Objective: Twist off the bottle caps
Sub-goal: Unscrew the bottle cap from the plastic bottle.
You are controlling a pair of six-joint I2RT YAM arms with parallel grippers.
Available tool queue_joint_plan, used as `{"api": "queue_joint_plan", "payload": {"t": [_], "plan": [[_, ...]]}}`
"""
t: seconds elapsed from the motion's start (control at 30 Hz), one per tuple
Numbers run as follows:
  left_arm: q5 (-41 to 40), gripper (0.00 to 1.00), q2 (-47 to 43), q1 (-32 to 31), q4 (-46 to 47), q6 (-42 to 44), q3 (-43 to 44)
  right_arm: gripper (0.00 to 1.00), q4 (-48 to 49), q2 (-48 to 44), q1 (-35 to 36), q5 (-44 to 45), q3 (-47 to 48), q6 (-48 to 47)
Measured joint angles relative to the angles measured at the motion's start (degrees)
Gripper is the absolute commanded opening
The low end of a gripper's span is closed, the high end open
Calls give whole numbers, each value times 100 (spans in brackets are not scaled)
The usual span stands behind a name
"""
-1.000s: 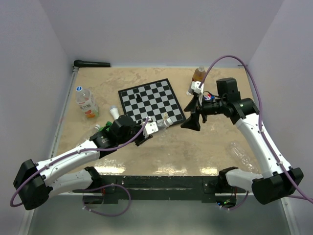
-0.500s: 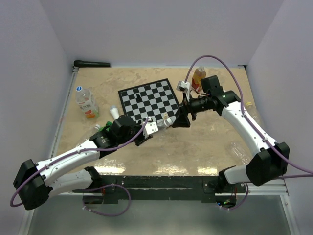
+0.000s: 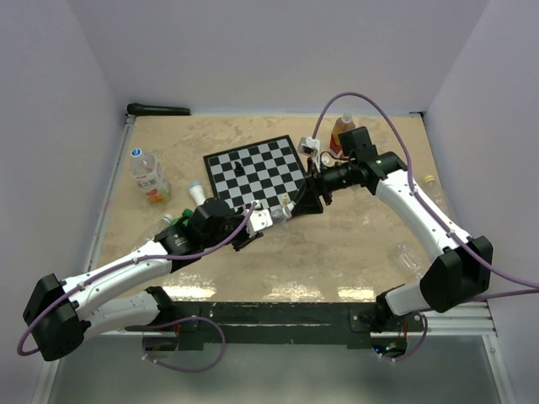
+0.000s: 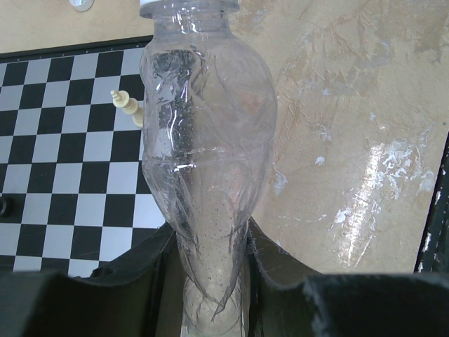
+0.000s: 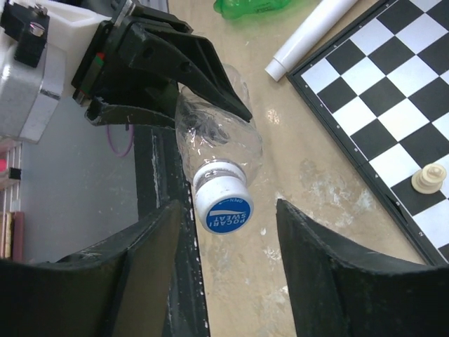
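My left gripper (image 4: 210,281) is shut on the crushed lower end of a clear plastic bottle (image 4: 203,140) and holds it over the chessboard's near right corner. The bottle's cap (image 5: 223,207), white with a blue printed top, points at my right wrist camera. My right gripper (image 5: 228,214) is open, one finger on each side of the cap with a gap on both sides. From above, the right gripper (image 3: 305,200) meets the bottle's cap end (image 3: 285,204) just beyond the left gripper (image 3: 257,220). The bottle's white neck ring (image 4: 188,5) sits at the top edge of the left wrist view.
A chessboard (image 3: 261,172) with a few pieces lies mid-table. An orange-labelled bottle (image 3: 148,177) stands at the left, an orange-filled bottle (image 3: 341,128) stands at the back, a clear one (image 3: 413,257) lies at the right. A white tube (image 5: 309,31) and green bottle (image 5: 256,7) lie near the left arm.
My right arm has swung left from the table's right side to the held bottle's cap, and its jaws have narrowed around it. The left arm has stayed put.
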Motion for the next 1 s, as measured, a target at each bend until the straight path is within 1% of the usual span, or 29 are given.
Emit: {"api": "queue_joint_plan", "payload": {"t": [0.13, 0.2, 0.3, 0.33, 0.43, 0.53, 0.67, 0.8, 0.9, 1.0], "plan": [[-7, 0, 0, 0, -2, -2, 0, 37, -4, 138, 57, -105, 24, -13], [-22, 0, 0, 0, -9, -7, 0, 24, -13, 179, 74, -177, 24, -28], [-24, 0, 0, 0, -42, -11, 0, 2, -33, 188, 85, -197, 24, -66], [-24, 0, 0, 0, -42, -20, 0, 0, -35, 186, 85, -203, 24, -90], [-24, 0, 0, 0, -42, -22, 0, 0, -90, 186, 90, -201, 33, -245], [-24, 0, 0, 0, -42, -22, 0, 0, -267, 186, 90, -186, 103, -623], [-24, 0, -7, 0, -42, -22, 0, 0, -595, 168, 90, -92, 212, -1419], [-24, 0, -35, 0, -42, -22, 0, 0, -1121, 177, 28, 109, 317, -2411], [-26, 0, -48, 0, -42, -22, 0, 0, -1475, 293, -256, 236, 568, -2918], [-31, 0, -72, 0, -42, -22, 0, 0, -1266, 380, -787, 511, 704, -2889]]}}
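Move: The bottle cap is right at the right hand's half-open fingertips, about 1 cm farther left. The plastic bottle's body slopes away from it, its middle some 6 cm left, 2 cm back and 6 cm lower. The white chess piece stands about 6 cm ahead, 2 cm left and 21 cm below; the tea bottle some 22 cm ahead, 15 cm right and 15 cm below. From the left hand, holding the bottle, the cap is about 8 cm right, 4 cm ahead and 7 cm higher. Easing under 1 cm left, the right hand shuts its fingers on the bottle cap, then rolls about 20 degrees counter-clockwise as seen from behind the hand towards the cap. It then draws back from the bottle quickly, about 6 cm right and 5 cm forward, sinking slightly and keeping its pinch. The left hand keeps still, gripping the bottle body. ##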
